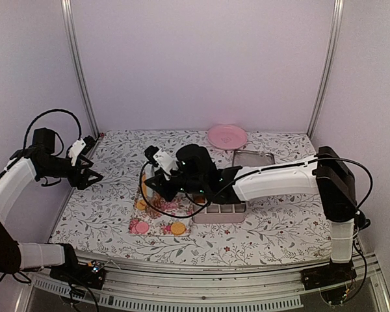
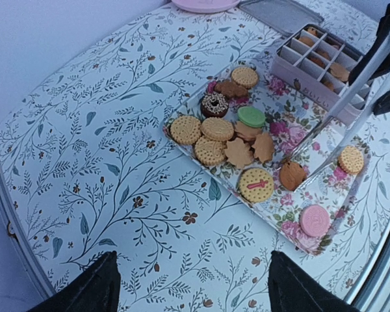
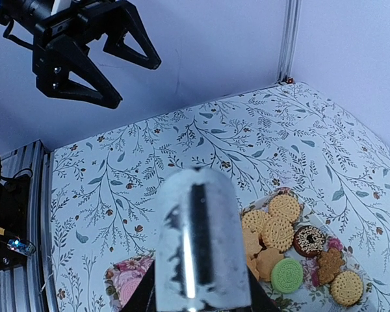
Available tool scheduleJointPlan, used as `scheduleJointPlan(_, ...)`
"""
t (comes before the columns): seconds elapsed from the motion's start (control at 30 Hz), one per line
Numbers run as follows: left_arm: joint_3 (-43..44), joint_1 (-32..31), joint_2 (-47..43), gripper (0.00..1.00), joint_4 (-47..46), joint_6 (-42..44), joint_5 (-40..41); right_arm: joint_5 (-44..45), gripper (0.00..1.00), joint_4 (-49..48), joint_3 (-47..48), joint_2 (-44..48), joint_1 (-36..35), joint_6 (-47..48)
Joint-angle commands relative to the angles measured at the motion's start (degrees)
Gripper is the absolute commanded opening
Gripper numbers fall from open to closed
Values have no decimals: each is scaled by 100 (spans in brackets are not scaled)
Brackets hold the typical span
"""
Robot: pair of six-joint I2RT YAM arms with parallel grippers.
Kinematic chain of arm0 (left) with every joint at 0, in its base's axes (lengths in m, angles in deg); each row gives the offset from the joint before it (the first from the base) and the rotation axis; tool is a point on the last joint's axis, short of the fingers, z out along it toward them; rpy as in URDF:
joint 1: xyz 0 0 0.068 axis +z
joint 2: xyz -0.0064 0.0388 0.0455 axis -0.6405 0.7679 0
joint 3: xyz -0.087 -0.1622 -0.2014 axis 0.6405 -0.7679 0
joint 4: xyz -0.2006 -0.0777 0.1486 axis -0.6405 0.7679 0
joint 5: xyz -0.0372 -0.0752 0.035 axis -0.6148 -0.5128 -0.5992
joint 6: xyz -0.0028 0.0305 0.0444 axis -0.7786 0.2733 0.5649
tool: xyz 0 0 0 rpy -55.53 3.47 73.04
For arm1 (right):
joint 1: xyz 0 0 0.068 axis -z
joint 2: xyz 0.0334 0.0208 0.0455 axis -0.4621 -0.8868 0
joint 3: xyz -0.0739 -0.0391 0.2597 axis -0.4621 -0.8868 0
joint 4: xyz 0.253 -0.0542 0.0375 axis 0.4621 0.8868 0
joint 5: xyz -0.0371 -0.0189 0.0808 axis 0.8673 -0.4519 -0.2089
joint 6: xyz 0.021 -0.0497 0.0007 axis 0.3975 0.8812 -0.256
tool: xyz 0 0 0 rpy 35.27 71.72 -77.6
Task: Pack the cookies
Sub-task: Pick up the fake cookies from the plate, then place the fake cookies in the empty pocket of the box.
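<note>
The cookies [image 2: 211,140] lie on a floral tray [image 2: 281,218]: mostly golden rounds, a green one [image 2: 251,116], a pink one [image 2: 314,220] and a chocolate ring [image 2: 214,103]. More cookies partly fill a divided pink box [image 2: 312,97]. My right gripper [image 1: 161,184] is shut on metal tongs [image 2: 351,97], whose shiny bend [image 3: 198,247] blocks much of the right wrist view. The tong tips reach down at a brown cookie [image 2: 291,174]; whether they touch it I cannot tell. My left gripper [image 2: 195,292] hangs open over bare tablecloth, left of the tray.
A pink plate [image 1: 227,136] and a flat metal tray [image 1: 253,158] sit at the back of the table. The divided box [image 1: 219,211] stands right of the floral tray [image 1: 157,225]. Metal frame posts rise at the back corners.
</note>
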Motion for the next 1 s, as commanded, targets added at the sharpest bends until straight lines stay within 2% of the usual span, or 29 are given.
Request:
scheduleJointPlan(0.0, -16, 61, -91, 79, 17, 30, -67, 335, 1, 18, 79, 752, -18, 239)
scheduleJointPlan(0.2, -18, 61, -91, 79, 19, 29, -73, 623, 1, 67, -685, 1829, 134, 355)
scheduleJointPlan(0.47, 4, 53, -100, 79, 28, 7, -144, 1253, 1, 310, -2910, 4038, 704, 119)
scheduleJointPlan(0.63, 9, 52, -68, 79, 20, 3, -135, 1618, 2, 582, -3846, 5141, 1010, 20)
scheduleJointPlan(0.8, 25, 53, -22, 79, 1, -15, -156, 1787, 3, 777, -4194, 5671, 1149, -198)
scheduleJointPlan(0.97, 37, 52, -23, 79, -14, -22, -142, 1768, 5, 882, -4250, 5662, 1158, -283)
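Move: The right hand already grips the tongs, whose tips hold the brown cookie on the flowered plate about 17 cm below the hand. The compartment box's middle lies some 22 cm to this hand's right, 5 cm ahead and 14 cm below. The green cookie is about 10 cm ahead and 3 cm right; the pale round cookie is 6 cm back and 8 cm right. From the left hand the box is about 38 cm right, 3 cm ahead and 14 cm below. Keep the right gripper shut on the tongs and lift the brown cookie clear of the plate, rising about 11 cm. While still rising, swing right some 28 cm in all to bring the tips above the box's right-hand side, sinking roughly 3 cm on the way and turning the wrist clockwise about 25 degrees. ##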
